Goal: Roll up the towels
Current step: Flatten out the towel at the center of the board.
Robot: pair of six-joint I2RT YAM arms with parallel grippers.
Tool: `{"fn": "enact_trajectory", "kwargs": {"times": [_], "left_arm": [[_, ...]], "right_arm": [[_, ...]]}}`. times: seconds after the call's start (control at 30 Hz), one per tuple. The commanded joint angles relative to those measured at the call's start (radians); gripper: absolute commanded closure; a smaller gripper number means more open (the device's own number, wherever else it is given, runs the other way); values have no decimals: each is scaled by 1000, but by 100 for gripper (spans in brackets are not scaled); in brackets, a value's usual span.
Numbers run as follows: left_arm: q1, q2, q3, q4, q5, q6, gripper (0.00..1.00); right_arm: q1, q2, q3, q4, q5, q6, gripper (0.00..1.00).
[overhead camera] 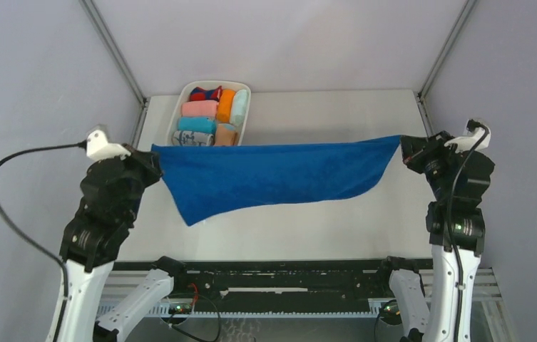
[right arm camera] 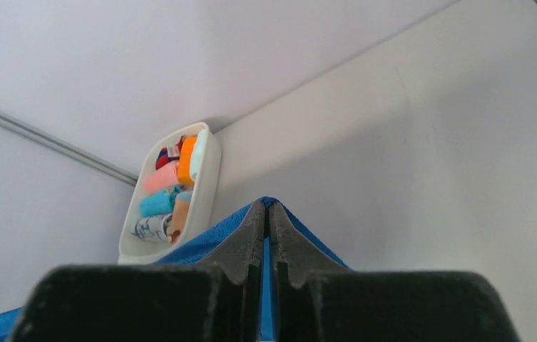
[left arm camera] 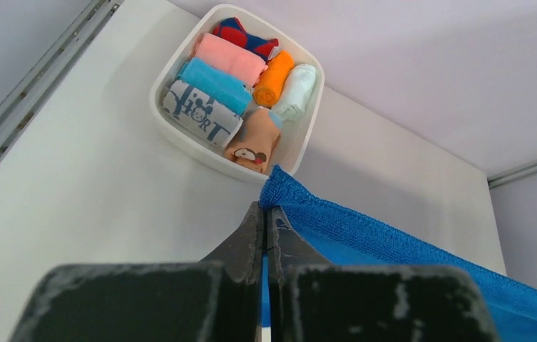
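A long royal-blue terry towel (overhead camera: pixel 272 178) hangs stretched in the air across the table, sagging lowest toward its left end. My left gripper (overhead camera: pixel 155 158) is shut on its left top corner. In the left wrist view the left gripper (left arm camera: pixel 263 214) pinches the towel's edge (left arm camera: pixel 394 242), which runs off to the right. My right gripper (overhead camera: pixel 402 148) is shut on the right top corner. In the right wrist view the right gripper (right arm camera: pixel 266 210) has the blue cloth (right arm camera: pixel 208 239) between its fingers.
A white bin (overhead camera: pixel 178 114) stands at the back left of the table and holds several rolled cloths: pink, light blue, orange, mint, a white printed one and a peach roll (left arm camera: pixel 254 139). Grey walls close in both sides. A black rail runs along the near edge.
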State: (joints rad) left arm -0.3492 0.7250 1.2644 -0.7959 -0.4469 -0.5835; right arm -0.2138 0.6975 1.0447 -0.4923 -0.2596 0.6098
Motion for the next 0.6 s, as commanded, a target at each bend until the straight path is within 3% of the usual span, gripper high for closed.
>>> {"fn": "enact_trajectory", "kwargs": {"times": [0.0, 0.3, 0.57], "left_arm": [[8, -114, -14, -87, -73, 40, 98], [7, -241, -26, -311, 28, -5, 97], [8, -166, -142, -267, 34, -28, 95]], "right_arm": [[1, -62, 52, -100, 44, -74, 100], [69, -141, 150, -315, 172, -151, 100], [100, -110, 37, -269, 190, -133, 100]]}}
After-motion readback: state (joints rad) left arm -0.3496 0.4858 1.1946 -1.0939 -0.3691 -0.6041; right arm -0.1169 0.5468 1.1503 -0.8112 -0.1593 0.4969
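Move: The hands are up with the blue towel stretched between them by its top corners. The middle of the board, where it is to lie, is about 15 cm ahead of the left hand, 27 cm to its right and 36 cm below, and about 12 cm ahead of the right hand, 28 cm to its left and 35 cm below. The basket's middle is some 36 cm ahead of the left hand and 2 cm to its right, 33 cm below, and the peach roll in it some 28 cm ahead and 8 cm right. Both hands keep their pinch on the blue towel's top corners and draw it back together towards the robot, away from the basket, the left by about 8 cm and the right by about 7 cm, each drifting slightly left. The left runs level at first, then stops drawing back and sinks some 5 cm towards the board as its fingertips tip a little down, while the right stays at nearly the same height, rolls slightly so its left side drops, and only begins to sink at the very end. ##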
